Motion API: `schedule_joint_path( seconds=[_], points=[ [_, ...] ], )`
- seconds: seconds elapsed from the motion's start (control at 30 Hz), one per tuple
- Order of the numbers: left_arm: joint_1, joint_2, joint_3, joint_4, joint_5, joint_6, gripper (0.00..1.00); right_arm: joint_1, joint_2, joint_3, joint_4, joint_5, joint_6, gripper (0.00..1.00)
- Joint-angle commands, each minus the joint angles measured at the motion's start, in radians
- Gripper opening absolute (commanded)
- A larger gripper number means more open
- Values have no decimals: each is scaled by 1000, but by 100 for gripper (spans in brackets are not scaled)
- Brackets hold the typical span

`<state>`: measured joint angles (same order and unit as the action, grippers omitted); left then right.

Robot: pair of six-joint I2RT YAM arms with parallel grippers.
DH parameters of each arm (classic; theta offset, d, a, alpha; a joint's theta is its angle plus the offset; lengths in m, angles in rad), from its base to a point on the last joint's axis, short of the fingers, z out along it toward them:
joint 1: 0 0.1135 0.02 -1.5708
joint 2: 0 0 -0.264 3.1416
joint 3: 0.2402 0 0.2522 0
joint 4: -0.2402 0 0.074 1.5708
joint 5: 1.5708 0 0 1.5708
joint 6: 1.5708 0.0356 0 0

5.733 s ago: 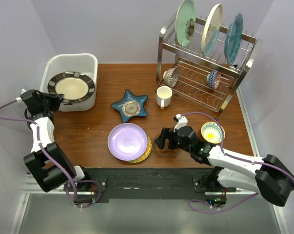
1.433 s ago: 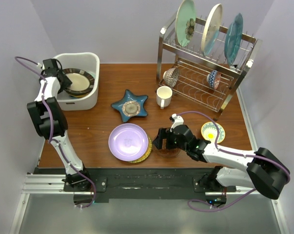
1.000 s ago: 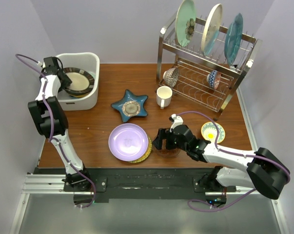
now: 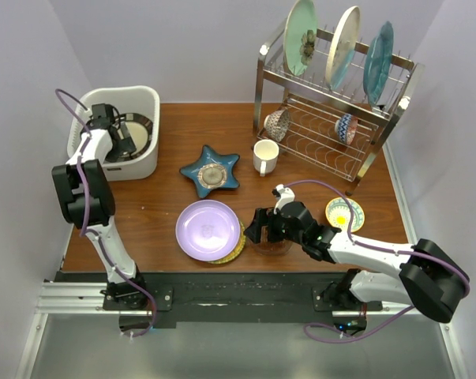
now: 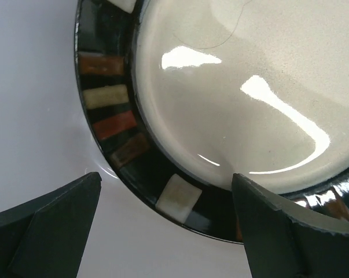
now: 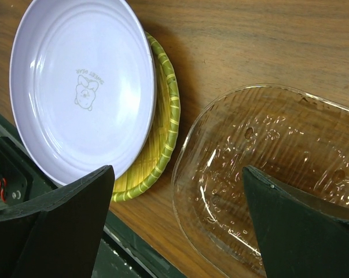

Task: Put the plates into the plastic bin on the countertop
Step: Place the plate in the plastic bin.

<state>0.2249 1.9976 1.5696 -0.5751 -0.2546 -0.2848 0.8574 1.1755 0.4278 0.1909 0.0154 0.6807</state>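
Note:
The black-rimmed cream plate (image 4: 140,134) (image 5: 232,104) lies inside the white plastic bin (image 4: 143,96). My left gripper (image 4: 118,133) (image 5: 166,191) stands open just over the plate's near rim, touching nothing. A lavender plate (image 4: 207,229) (image 6: 81,87) rests on a yellow woven plate (image 6: 161,130) on the countertop (image 4: 155,209). The right gripper (image 4: 263,229) (image 6: 179,179) is open above the left edge of a clear glass dish (image 6: 267,168). A blue star dish (image 4: 211,173) sits mid-table. Three plates stand in the rack: pale green (image 4: 301,35), cream (image 4: 342,47), blue (image 4: 377,51).
The steel wire dish rack (image 4: 324,138) fills the back right, with two small bowls (image 4: 278,124) on its lower shelf. A white mug (image 4: 264,155) stands beside it. A small yellow-patterned bowl (image 4: 344,212) sits near the right arm. Walls close in on both sides.
The left gripper has opened and let go of the black-rimmed plate, which now lies lower in the bin. The gripper has shifted right over the bin. The right arm has barely moved.

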Motion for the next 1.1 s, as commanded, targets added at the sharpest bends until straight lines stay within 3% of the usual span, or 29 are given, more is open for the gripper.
schedule_joint_path(
  seconds=[0.0,0.57,0.73,0.93,1.07],
  points=[
    [5,-68,-49,-132,-11,50,100,5,-16,22,36,-8,5,95],
    [-93,-511,-72,-40,144,15,99,5,-5,26,31,3,0,95],
    [-121,-600,-89,-34,248,7,99,5,15,29,39,0,2,95],
    [-153,-710,-201,105,477,-30,99,5,33,40,42,-2,3,95],
    [-200,-741,-250,150,512,-42,100,5,36,42,44,-3,3,95]
  ],
)
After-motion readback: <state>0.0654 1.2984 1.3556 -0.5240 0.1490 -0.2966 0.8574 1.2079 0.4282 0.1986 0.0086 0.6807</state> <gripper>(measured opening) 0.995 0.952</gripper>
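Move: The left hand is down in the plastic bin with fingers already wide open at the near-left rim of the black-rimmed plate, whose middle lies about 5 cm ahead, 7 cm to the right and slightly below. The purple plate, next to be fetched, is roughly 30 cm right, 24 cm back and 6 cm lower; the yellow basket peeps out some 4 cm right and 2 cm nearer than it. The blue star dish lies about 29 cm right, 6 cm back. From the right hand, the purple plate is some 13 cm left, level, 5 cm below. The left hand, having already let go, backs off the black-rimmed plate with fingers still wide open, first easing a little right and back, then climbing fast some 22 cm up out of the plastic bin. As the climb levels off it swings on to the right, about 15 cm in all with some 6 cm back, over the countertop side and the purple plate's way, while the wrist tips its fingers up from steeply down to mostly forward and turns clockwise. ##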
